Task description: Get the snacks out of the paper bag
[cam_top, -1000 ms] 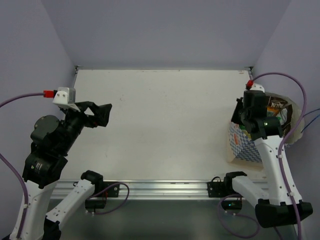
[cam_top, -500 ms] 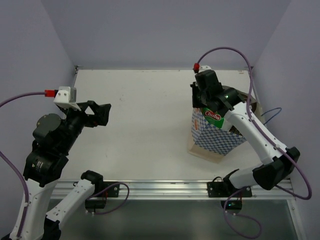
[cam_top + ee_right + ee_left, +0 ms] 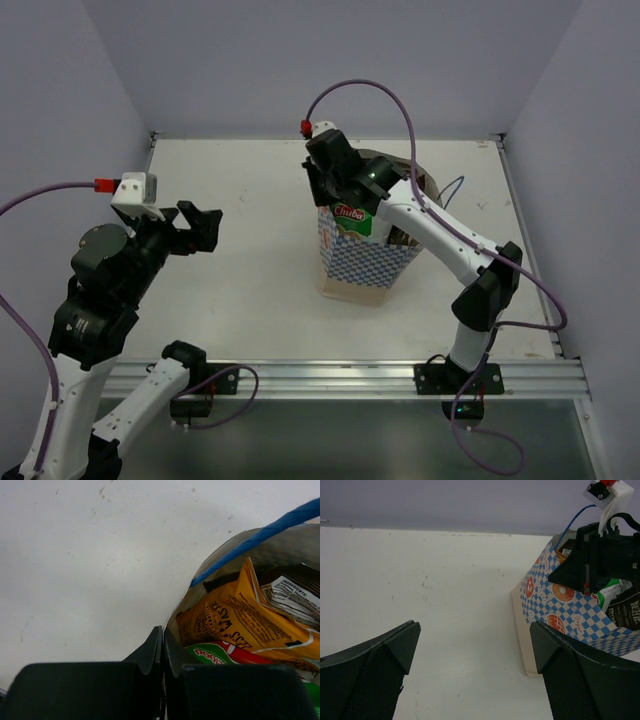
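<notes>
The paper bag [image 3: 365,262], blue-and-white checked, stands upright near the middle of the table [image 3: 250,180]. My right gripper [image 3: 325,196] is shut on its left rim; in the right wrist view the jaws [image 3: 163,640] pinch the thin paper edge [image 3: 176,615]. Inside lie the snacks: an orange packet [image 3: 240,620], a green and white one [image 3: 220,655] and a dark one [image 3: 292,592]. The green packet [image 3: 350,218] pokes above the rim. My left gripper [image 3: 200,226] hangs open to the left, well apart from the bag [image 3: 555,600], nothing between its fingers [image 3: 475,630].
A blue string handle [image 3: 260,535] arches over the bag's mouth, and another loop [image 3: 452,190] sticks out to the right. Lilac walls close the table on three sides. A metal rail [image 3: 340,375] runs along the near edge.
My right arm has swung left, dragging the paper bag from the table's right edge to the middle. The left arm has stayed still and open.
</notes>
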Controlling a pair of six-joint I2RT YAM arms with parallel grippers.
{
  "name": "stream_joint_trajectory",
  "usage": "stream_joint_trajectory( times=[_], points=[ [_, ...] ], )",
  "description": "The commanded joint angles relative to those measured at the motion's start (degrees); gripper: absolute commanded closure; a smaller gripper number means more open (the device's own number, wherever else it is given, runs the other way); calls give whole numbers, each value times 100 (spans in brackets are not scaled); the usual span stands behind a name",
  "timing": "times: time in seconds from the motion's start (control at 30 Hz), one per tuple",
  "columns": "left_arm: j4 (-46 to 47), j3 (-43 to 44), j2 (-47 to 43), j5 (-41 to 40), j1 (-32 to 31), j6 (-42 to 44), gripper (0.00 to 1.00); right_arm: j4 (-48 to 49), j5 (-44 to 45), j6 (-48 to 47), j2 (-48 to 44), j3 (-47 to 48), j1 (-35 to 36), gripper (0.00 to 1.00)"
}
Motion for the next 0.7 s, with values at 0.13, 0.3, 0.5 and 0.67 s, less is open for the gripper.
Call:
stream_joint_trajectory(
  times=[0.13,0.3,0.5,0.67],
  points=[
    [-212,143,179,342,-34,-94,0,146,-24,-1,-50,474,283,85],
    [-150,301,293,510,-43,-138,0,-214,-50,228,-445,614,291,42],
    [-97,468,538,808,-78,-182,0,-627,-146,412,-1164,773,291,5],
    [-53,897,1108,1361,-122,-165,0,-602,-270,509,-1982,536,291,1]
  ],
)
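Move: The shut right fingers already pinch the left rim of the paper bag. The bag's middle lies about 10 cm to their right, 4 cm back and 13 cm below. Inside, the green Chuba packet sits roughly 7 cm right, 4 cm back and 8 cm below those fingers, the orange packet about 7 cm right, 2 cm ahead and 7 cm lower. From the empty left hand, the bag's middle is some 31 cm right, 10 cm ahead and 24 cm below. Leftward first, the right hand eases the pinched rim a last 2.5 cm or so, drawing slightly back, and its fingers spread wide, letting go of the bag. Then it rises about 11 cm, backing off and swinging right over the mouth as its left side tilts up about 10 degrees. The open left hand drifts some 3 cm right towards the bag, turning slightly clockwise. ##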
